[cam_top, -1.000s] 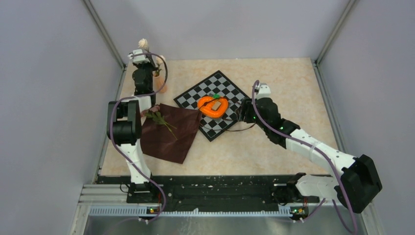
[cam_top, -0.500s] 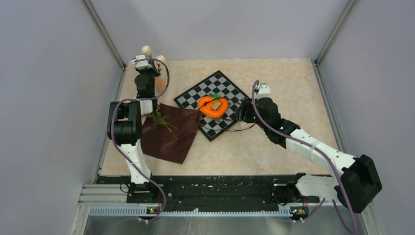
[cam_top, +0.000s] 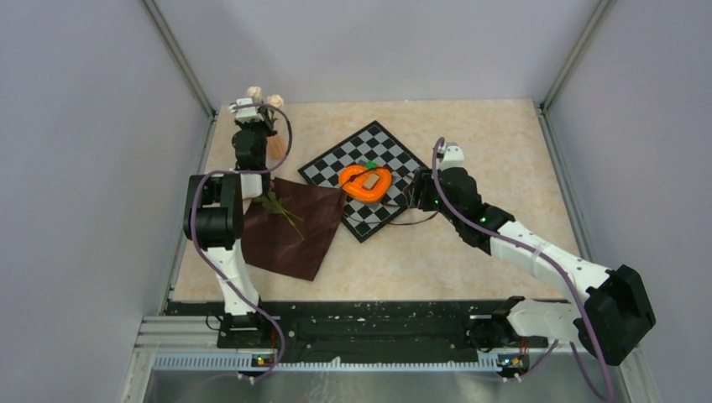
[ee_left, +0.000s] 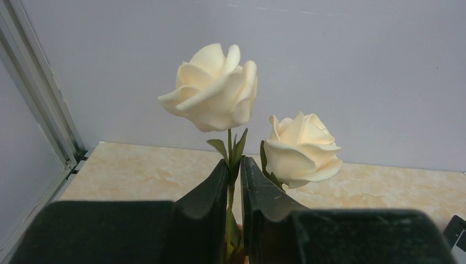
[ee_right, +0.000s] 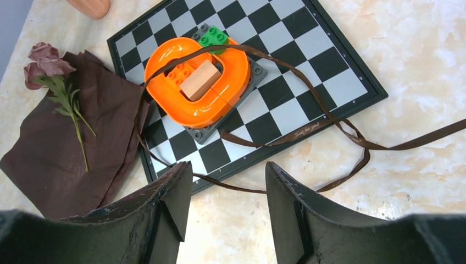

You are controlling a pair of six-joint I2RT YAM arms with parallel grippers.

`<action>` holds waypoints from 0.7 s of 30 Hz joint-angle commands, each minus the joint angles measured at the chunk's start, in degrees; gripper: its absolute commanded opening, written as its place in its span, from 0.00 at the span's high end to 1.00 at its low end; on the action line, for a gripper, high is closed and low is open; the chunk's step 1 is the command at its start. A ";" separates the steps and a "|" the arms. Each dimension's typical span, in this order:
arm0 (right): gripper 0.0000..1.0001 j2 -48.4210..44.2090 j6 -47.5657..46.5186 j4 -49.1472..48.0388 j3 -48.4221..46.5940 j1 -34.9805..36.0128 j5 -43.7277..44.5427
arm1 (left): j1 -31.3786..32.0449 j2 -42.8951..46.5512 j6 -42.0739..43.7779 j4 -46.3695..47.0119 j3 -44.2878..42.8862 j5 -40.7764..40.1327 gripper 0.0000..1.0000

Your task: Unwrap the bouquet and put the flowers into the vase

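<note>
The bouquet lies undone: its maroon cloth [cam_top: 290,228] is spread flat on the table's left, and two mauve roses lie on it. At the back left corner, two cream flowers [ee_left: 211,88] [ee_left: 301,149] stand upright over the small terracotta vase [cam_top: 275,144]. My left gripper [ee_left: 234,160] is there, and the taller rose's green stem runs between its jaws. The jaws stand slightly open, with a thin gap beside the stem. My right gripper [ee_right: 228,173] is open and holds nothing, above bare table at the checkerboard's near edge.
An orange heart-shaped block piece [cam_top: 366,182] sits on a checkerboard [cam_top: 395,159] mid-table. The thin brown ribbon [ee_right: 329,124] trails loose across the board and onto the table below the right gripper. Grey walls close in the back left corner.
The left gripper has lowered the cream rose and moved it slightly right, beside the other cream rose at the vase. Its jaws have parted a little. The right arm has not moved.
</note>
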State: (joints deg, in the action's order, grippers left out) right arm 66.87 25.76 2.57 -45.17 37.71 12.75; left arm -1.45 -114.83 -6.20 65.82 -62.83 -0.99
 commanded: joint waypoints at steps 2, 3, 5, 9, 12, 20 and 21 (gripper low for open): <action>0.47 -0.28 0.43 -2.21 -1.85 -0.01 -0.27 | 0.14 3.73 0.50 1.48 0.58 0.73 0.79; 0.47 -0.29 0.40 -2.19 -1.81 -0.03 -0.21 | 0.14 3.82 0.60 1.50 0.68 0.73 0.77; 0.47 -0.35 0.43 -2.17 -1.77 -0.01 -0.19 | 0.11 4.12 0.73 1.50 0.99 0.73 0.74; 0.47 -0.33 0.50 -2.21 -1.61 -0.01 -0.26 | 0.14 4.81 1.09 1.85 1.90 0.56 0.71; 0.47 -0.34 0.52 -2.18 -1.59 -0.01 -0.33 | 0.13 5.16 1.46 1.99 2.71 0.45 0.64; 0.47 -0.51 0.35 -2.18 -1.74 -0.01 -0.38 | 0.14 6.82 1.27 2.01 5.20 -0.38 0.46; 0.47 -0.58 0.29 -2.15 -1.76 -0.01 -0.44 | 0.14 7.15 1.06 2.10 5.66 -0.64 0.43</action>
State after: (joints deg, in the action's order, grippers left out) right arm 66.87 25.78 2.57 -45.17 37.71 12.53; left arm -1.45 -111.57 -4.93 65.49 -58.74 -0.95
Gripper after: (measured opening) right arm 0.533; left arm 0.522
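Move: Just ahead of the left hand, by about 2 cm and 1 cm to its right, stands the vase, its middle some 15 cm below the fingers, which still surround a white rose's stem. The other white rose's head is about 6 cm ahead and 5 cm right, level with the hand; the purple flower lies 15 cm back, 2 cm right and 21 cm down. From the idle right hand the vase is roughly 27 cm forward, 37 cm left and 12 cm below. Spreading its already loosening fingers to about half open, the left hand lets go of the white rose's stem above the vase mouth. It stays put at first, then draws straight back about 1.5 cm, away from the vase, at nearly the same height and with the wrist unturned. ##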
